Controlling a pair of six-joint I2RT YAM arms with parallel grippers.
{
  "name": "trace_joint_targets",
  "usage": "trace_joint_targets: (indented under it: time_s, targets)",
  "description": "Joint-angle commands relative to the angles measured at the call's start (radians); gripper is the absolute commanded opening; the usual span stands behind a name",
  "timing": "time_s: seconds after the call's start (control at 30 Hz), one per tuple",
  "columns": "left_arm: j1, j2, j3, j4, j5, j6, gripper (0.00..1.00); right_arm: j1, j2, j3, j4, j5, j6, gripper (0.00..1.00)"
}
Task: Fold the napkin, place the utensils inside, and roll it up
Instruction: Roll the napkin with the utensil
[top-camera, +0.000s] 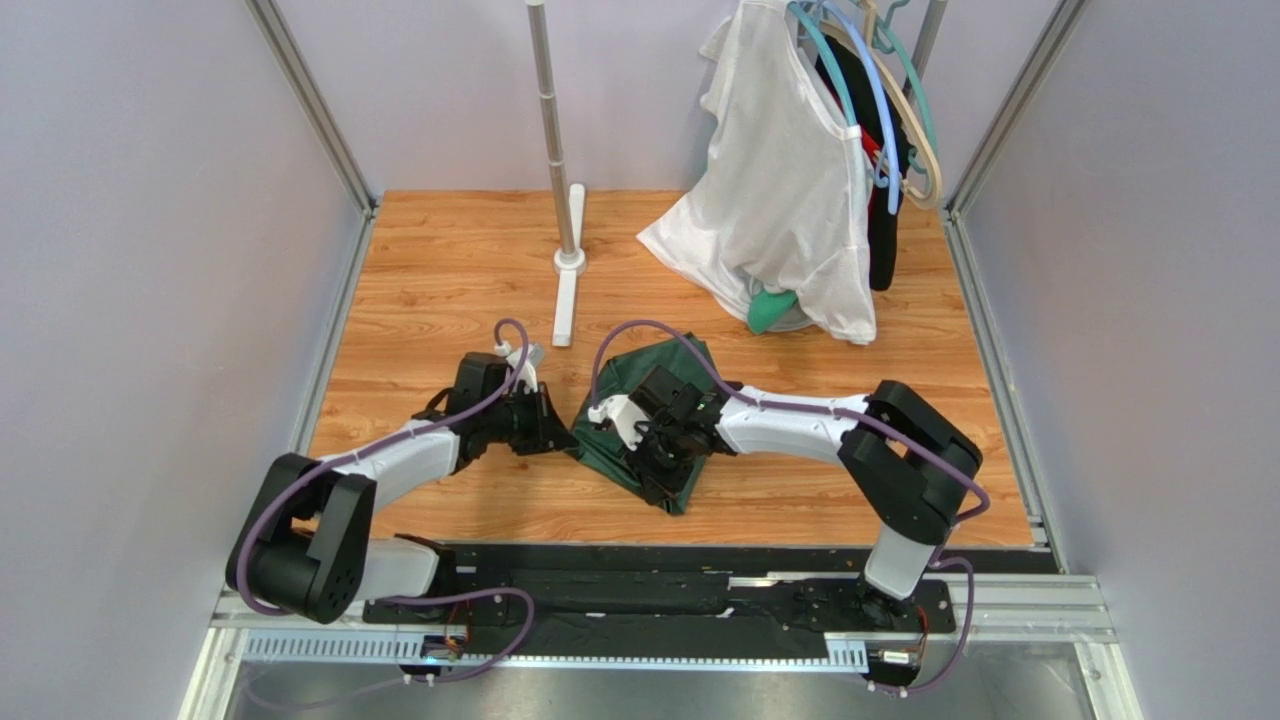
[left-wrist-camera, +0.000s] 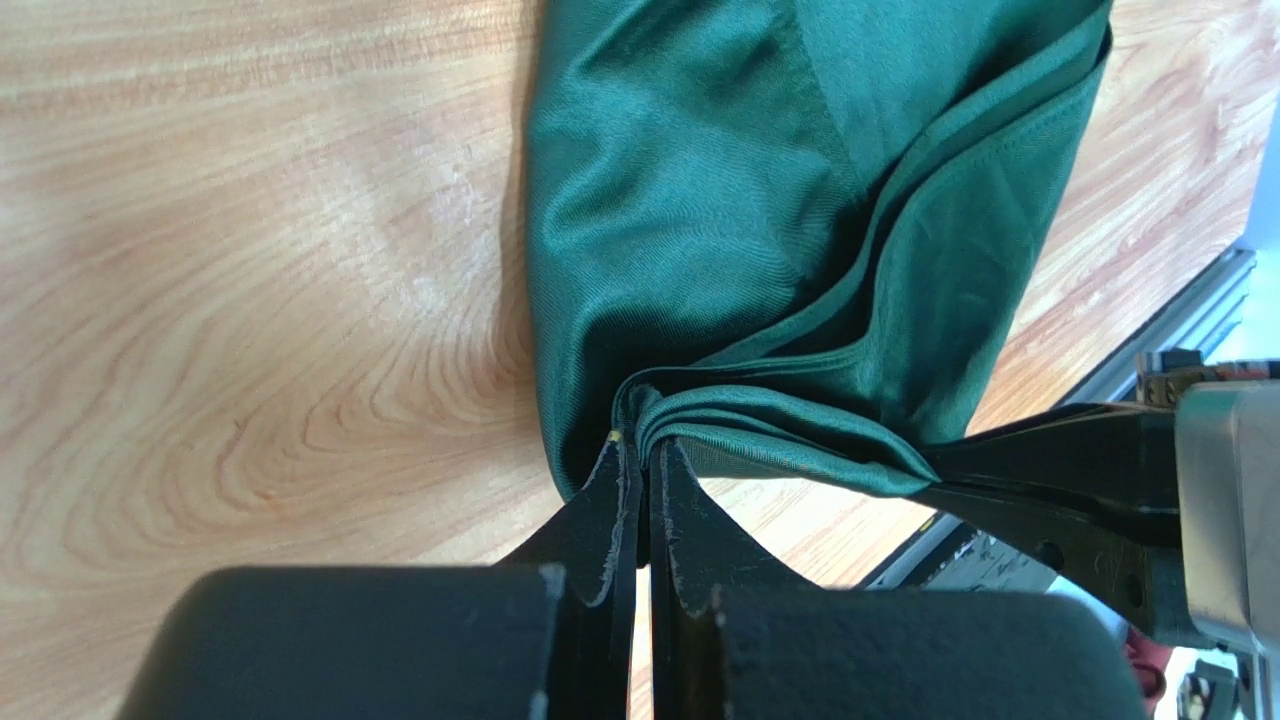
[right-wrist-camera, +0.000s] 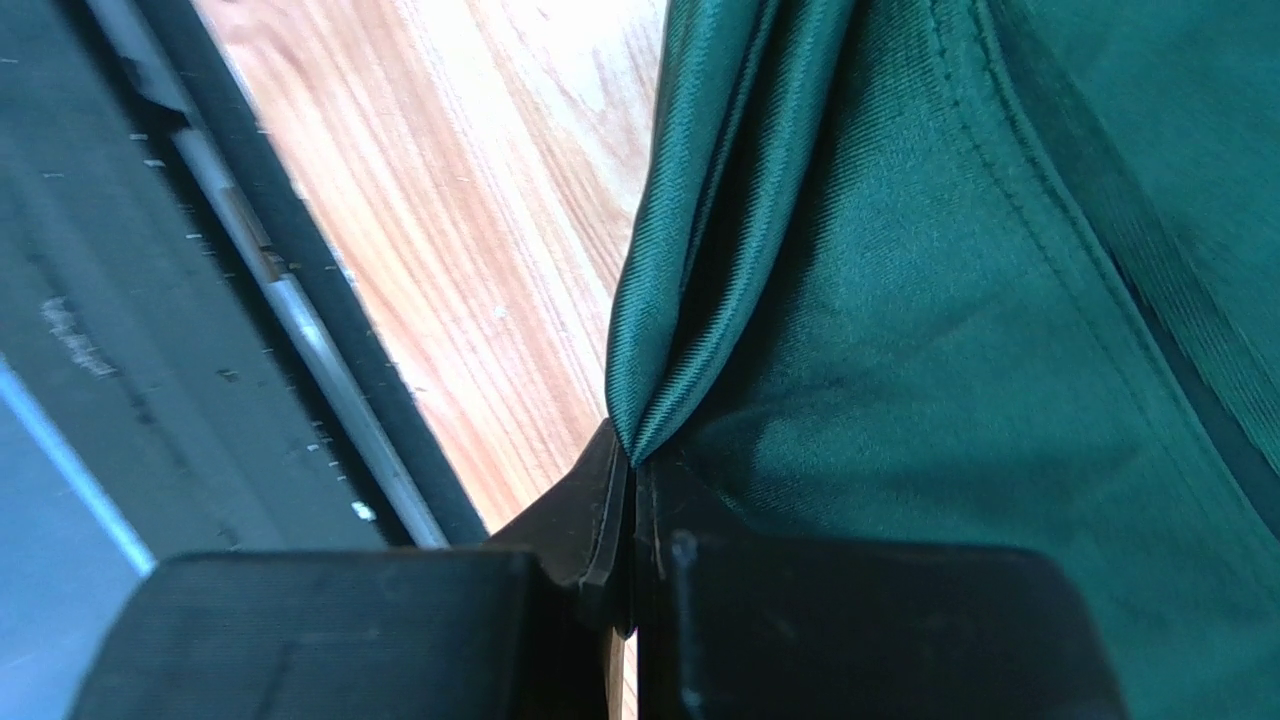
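The dark green napkin (top-camera: 649, 393) lies bunched and partly folded on the wooden table between the two arms. My left gripper (top-camera: 559, 437) is shut on the cloth's left edge; in the left wrist view its black fingertips (left-wrist-camera: 619, 473) pinch a gathered fold of napkin (left-wrist-camera: 721, 195). My right gripper (top-camera: 658, 450) is shut on the cloth's near edge, and in the right wrist view a pointed fold of napkin (right-wrist-camera: 932, 300) runs into its closed fingers (right-wrist-camera: 601, 495). The right gripper's black finger also shows at the right of the left wrist view. The utensils are out of view.
A white garment (top-camera: 784, 195) hangs from several hangers at the back right, with a brighter green garment (top-camera: 772, 311) under it. A white stand (top-camera: 567, 255) rises at the back centre. The black base rail (top-camera: 691, 578) borders the table's near edge. Grey walls enclose both sides.
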Motion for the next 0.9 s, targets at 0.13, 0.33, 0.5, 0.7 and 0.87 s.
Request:
trace_joint_targets:
  time_s: [0.13,0.33,0.5,0.7,0.87]
  targets:
    - [0.006,0.014,0.086,-0.055,-0.043,0.045,0.0,-0.096,0.093,0.002,0.011,-0.31,-0.025,0.0]
    - [0.006,-0.029,0.112,-0.104,-0.138,0.048,0.43,-0.135,0.146,0.0,0.02,-0.373,-0.039,0.0]
    - [0.006,-0.151,0.092,-0.114,-0.212,0.047,0.57,-0.155,0.166,0.002,0.031,-0.402,-0.041,0.0]
    - [0.003,-0.335,-0.032,-0.013,-0.151,0.03,0.56,-0.187,0.2,0.014,0.034,-0.456,-0.044,0.0]
    - [-0.014,-0.542,-0.176,0.101,0.021,0.039,0.53,-0.217,0.215,0.031,0.02,-0.494,-0.041,0.0]
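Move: Both grippers already pinch the folded napkin. From the left gripper, which has its left end, the napkin's middle lies about 9 cm to the right, 3 cm ahead and 2 cm below; the near corner, in the right fingers, is some 12 cm right and 9 cm back, 2 cm down. From the right gripper, the middle is about 12 cm ahead and 2 cm left, and the left end some 9 cm ahead and 12 cm left, 1 cm up. Keep the right gripper shut on the napkin's near corner, almost in place, easing about 1 cm left and back while its wrist turns some 30 degrees, swinging the fingers back towards the base and to the left. Ease the left gripper forward, open it to free the left end, then raise it about 6 cm with a little leftward drift, first forward then back, tilting the fingers up. ##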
